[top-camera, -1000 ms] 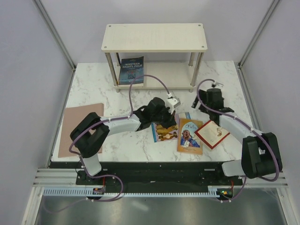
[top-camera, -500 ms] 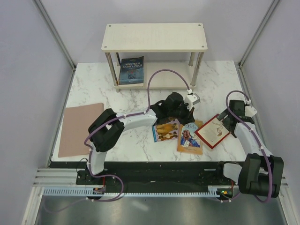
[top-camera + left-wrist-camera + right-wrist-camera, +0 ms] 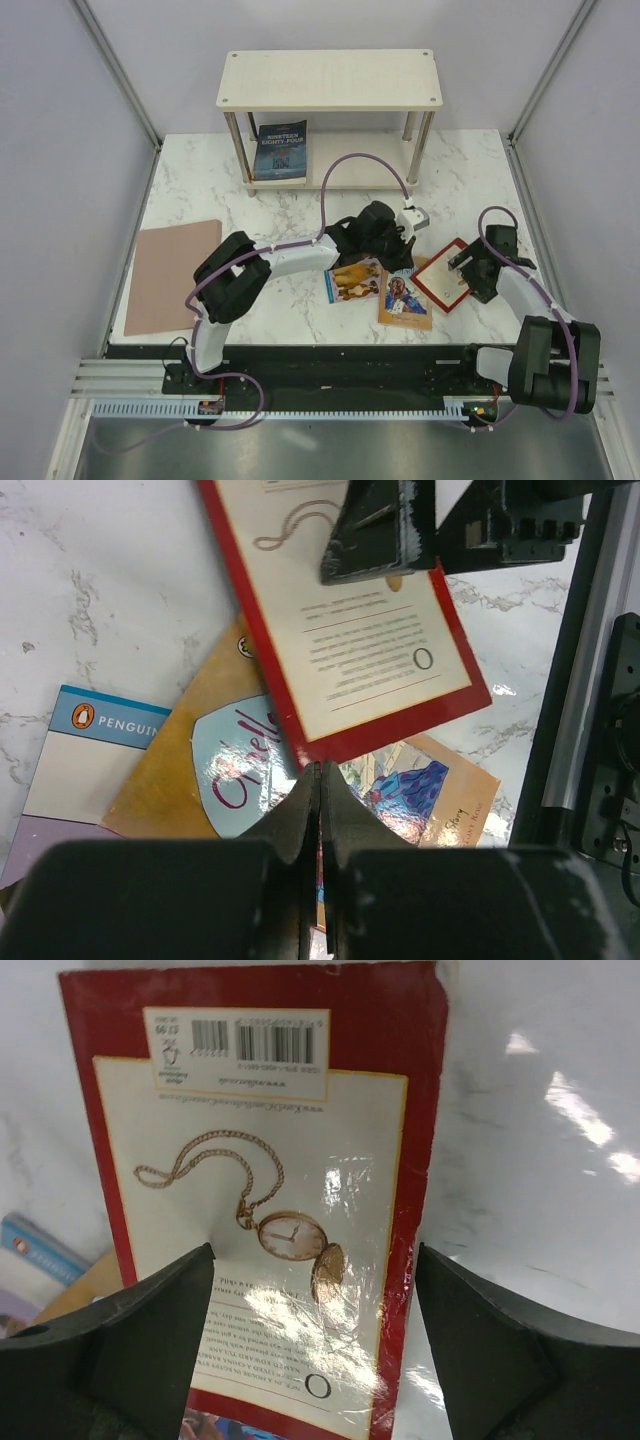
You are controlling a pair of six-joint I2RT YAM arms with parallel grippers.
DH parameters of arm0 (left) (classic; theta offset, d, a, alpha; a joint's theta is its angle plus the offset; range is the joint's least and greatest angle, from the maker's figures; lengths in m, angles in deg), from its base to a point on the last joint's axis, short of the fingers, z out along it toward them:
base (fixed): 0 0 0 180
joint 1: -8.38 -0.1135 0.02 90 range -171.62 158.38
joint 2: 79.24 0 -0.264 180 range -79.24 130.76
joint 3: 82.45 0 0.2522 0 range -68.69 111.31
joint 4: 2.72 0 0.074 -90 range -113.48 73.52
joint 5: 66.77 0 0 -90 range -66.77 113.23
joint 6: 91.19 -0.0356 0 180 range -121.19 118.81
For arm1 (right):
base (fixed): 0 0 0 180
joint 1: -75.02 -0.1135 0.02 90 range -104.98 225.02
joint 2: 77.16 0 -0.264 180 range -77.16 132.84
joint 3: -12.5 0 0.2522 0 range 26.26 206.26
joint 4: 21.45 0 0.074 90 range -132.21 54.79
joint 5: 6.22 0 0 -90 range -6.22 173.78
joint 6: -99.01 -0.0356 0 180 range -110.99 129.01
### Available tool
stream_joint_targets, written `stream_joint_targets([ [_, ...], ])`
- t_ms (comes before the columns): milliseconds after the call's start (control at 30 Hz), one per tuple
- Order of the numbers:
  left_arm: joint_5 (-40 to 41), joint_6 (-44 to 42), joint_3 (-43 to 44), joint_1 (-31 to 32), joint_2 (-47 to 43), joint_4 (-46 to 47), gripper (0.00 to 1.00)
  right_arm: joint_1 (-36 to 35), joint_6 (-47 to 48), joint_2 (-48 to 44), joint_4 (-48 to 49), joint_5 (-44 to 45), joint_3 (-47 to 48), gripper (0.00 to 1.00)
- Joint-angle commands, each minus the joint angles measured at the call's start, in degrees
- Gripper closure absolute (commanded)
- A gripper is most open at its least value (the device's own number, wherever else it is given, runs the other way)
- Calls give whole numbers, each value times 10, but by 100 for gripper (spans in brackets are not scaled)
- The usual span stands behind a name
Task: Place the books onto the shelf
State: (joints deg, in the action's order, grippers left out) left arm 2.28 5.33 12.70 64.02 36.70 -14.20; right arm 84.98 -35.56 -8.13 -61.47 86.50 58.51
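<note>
The shelf (image 3: pixel 330 80) stands at the back, and a dark blue book (image 3: pixel 281 150) leans on its lower board. Three books overlap mid-table: a pale blue one (image 3: pixel 352 282), a tan one (image 3: pixel 405 298) (image 3: pixel 200 780), and on top a red-bordered white one (image 3: pixel 440 278) (image 3: pixel 350 630) (image 3: pixel 290 1160). My left gripper (image 3: pixel 398 262) (image 3: pixel 320 770) is shut, its tips above the tan book at the red-bordered book's corner. My right gripper (image 3: pixel 465 268) (image 3: pixel 312 1250) is open and low over the red-bordered book, with one finger over its cover and the other just past its edge.
A pinkish-brown sheet (image 3: pixel 165 275) lies flat at the left of the marble table (image 3: pixel 200 190). Silver shelf posts (image 3: pixel 415 150) stand behind the books. The black base rail (image 3: pixel 330 365) runs along the near edge. Grey walls close in both sides.
My right arm swung out to the right, then came down over the red-bordered book. My left gripper moved right from the pale blue book to the tan one, still shut.
</note>
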Motion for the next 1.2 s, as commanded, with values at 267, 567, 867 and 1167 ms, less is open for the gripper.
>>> stream_joint_targets([
  [267, 62, -18, -15, 1, 15, -4, 98, -208, 26, 158, 133, -5, 96, 11],
  [567, 207, 44, -14, -30, 39, -1, 98, -210, 17, 137, 131, 45, 82, 9],
  [867, 224, 38, 61, -47, 112, -67, 98, -209, 6, 95, 179, 102, 43, 9],
  [1167, 179, 42, 70, -47, 137, -70, 98, -209, -8, 158, 321, 32, 19, 10],
])
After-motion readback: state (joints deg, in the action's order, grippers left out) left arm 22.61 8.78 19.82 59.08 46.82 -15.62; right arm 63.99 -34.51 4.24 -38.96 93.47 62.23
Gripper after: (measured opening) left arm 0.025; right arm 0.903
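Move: The red-edged book lies under the open right gripper, its middle about 4 cm to the left, 1 cm ahead and 2 cm below. Counted from the right gripper, the orange book is some 15 cm left and 3 cm back, and the dog book about 27 cm left and 2 cm ahead. From the shut left gripper, the red-edged book's middle is roughly 11 cm right, 3 cm ahead and 9 cm below. Sweep the open right gripper low to the left and forward, some 11 cm left and 8 cm out, turning about 20 degrees counter-clockwise, its right finger pushing along the red-edged book's near-right edge; then ease it 2–3 cm back to the right. Meanwhile bring the shut left gripper about 10 cm forward, down and somewhat left, coming back slightly right over the book's near-left part. ##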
